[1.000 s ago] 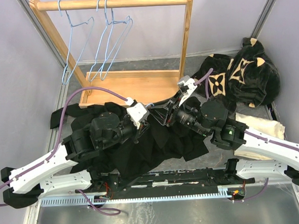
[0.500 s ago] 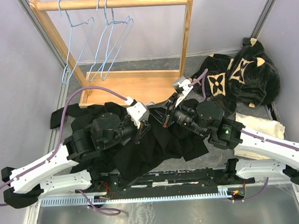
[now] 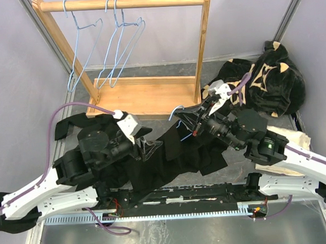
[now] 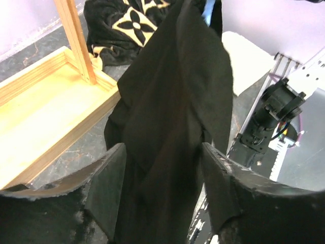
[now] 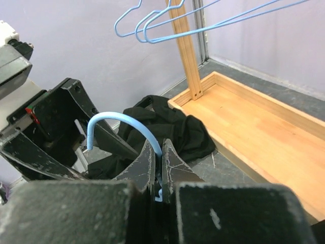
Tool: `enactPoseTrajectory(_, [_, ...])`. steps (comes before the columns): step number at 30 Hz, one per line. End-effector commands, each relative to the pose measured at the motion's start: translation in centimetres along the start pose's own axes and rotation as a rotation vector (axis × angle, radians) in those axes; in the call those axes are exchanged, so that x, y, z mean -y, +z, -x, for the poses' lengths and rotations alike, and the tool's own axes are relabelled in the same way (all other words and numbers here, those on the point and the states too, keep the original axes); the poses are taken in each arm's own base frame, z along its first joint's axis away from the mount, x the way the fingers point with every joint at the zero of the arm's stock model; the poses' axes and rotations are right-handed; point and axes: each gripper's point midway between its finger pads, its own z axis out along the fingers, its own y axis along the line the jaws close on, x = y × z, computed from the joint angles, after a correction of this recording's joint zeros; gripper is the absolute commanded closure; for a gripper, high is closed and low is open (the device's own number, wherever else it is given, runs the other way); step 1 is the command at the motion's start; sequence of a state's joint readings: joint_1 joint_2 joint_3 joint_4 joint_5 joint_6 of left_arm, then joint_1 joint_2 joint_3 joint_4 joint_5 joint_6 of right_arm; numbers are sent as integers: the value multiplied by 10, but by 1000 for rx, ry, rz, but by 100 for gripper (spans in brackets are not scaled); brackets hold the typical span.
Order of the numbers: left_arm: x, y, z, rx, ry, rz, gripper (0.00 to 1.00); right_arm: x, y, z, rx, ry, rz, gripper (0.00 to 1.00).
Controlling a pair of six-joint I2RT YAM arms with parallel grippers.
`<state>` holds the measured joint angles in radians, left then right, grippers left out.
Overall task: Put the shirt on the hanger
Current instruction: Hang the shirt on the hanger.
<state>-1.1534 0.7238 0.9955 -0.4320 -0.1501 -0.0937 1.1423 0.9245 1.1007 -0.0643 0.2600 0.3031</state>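
Note:
The light-blue hanger's hook (image 5: 119, 121) rises from my right gripper (image 5: 161, 148), which is shut on the wire neck just below the hook. From above, the hanger (image 3: 176, 111) is held up over the table's middle. The black shirt (image 3: 178, 148) drapes down from it toward the near edge. In the left wrist view the shirt (image 4: 172, 101) hangs as a long dark fold, with a bit of blue wire at its top. My left gripper (image 3: 150, 146) stands open beside the shirt's left side. Its fingers (image 4: 104, 188) are spread, and the cloth hangs loose just beyond their tips.
A wooden rack (image 3: 150, 95) stands behind, with light-blue hangers (image 3: 114, 42) on its rail. A black plush garment with tan flowers (image 3: 266, 82) lies at the back right, with a cream cloth (image 3: 283, 139) in front of it. Another black garment (image 3: 69, 125) lies at the left.
My left gripper has opened, let go of the cloth and drawn back to the left. The right gripper, shut on the hanger, has moved right and lifted it, so the shirt now hangs from it.

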Motion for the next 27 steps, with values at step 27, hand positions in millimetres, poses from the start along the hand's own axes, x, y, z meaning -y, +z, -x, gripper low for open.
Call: enactPoseTrajectory(27, [-25, -46, 8, 180, -161, 111, 11, 40, -74, 135, 206, -88, -238, 100])
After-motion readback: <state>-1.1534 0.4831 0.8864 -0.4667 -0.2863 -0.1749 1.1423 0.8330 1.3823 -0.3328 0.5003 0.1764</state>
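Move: The right hand already pinches the blue hanger's neck just below the hook, with the shirt hanging under it. The bare stretch of the rack's rod lies about 28 cm ahead of this hand, straight in line and some 10 cm higher; the top of the right post is about 9 cm to the right of that stretch, and the nearer hangers some 16 cm to its left. From the left hand the hanger's neck is roughly 9 cm right, 4 cm ahead and 8 cm above. Keeping its pinch on the hanger's neck, the right hand carries hanger and shirt about 10 cm right and 8 cm up, away from the left hand, turning some 15 degrees clockwise. The left hand, already part open, spreads its fingers nearly full and backs off about 5 cm to the left, first rising a little, then sinking back. ##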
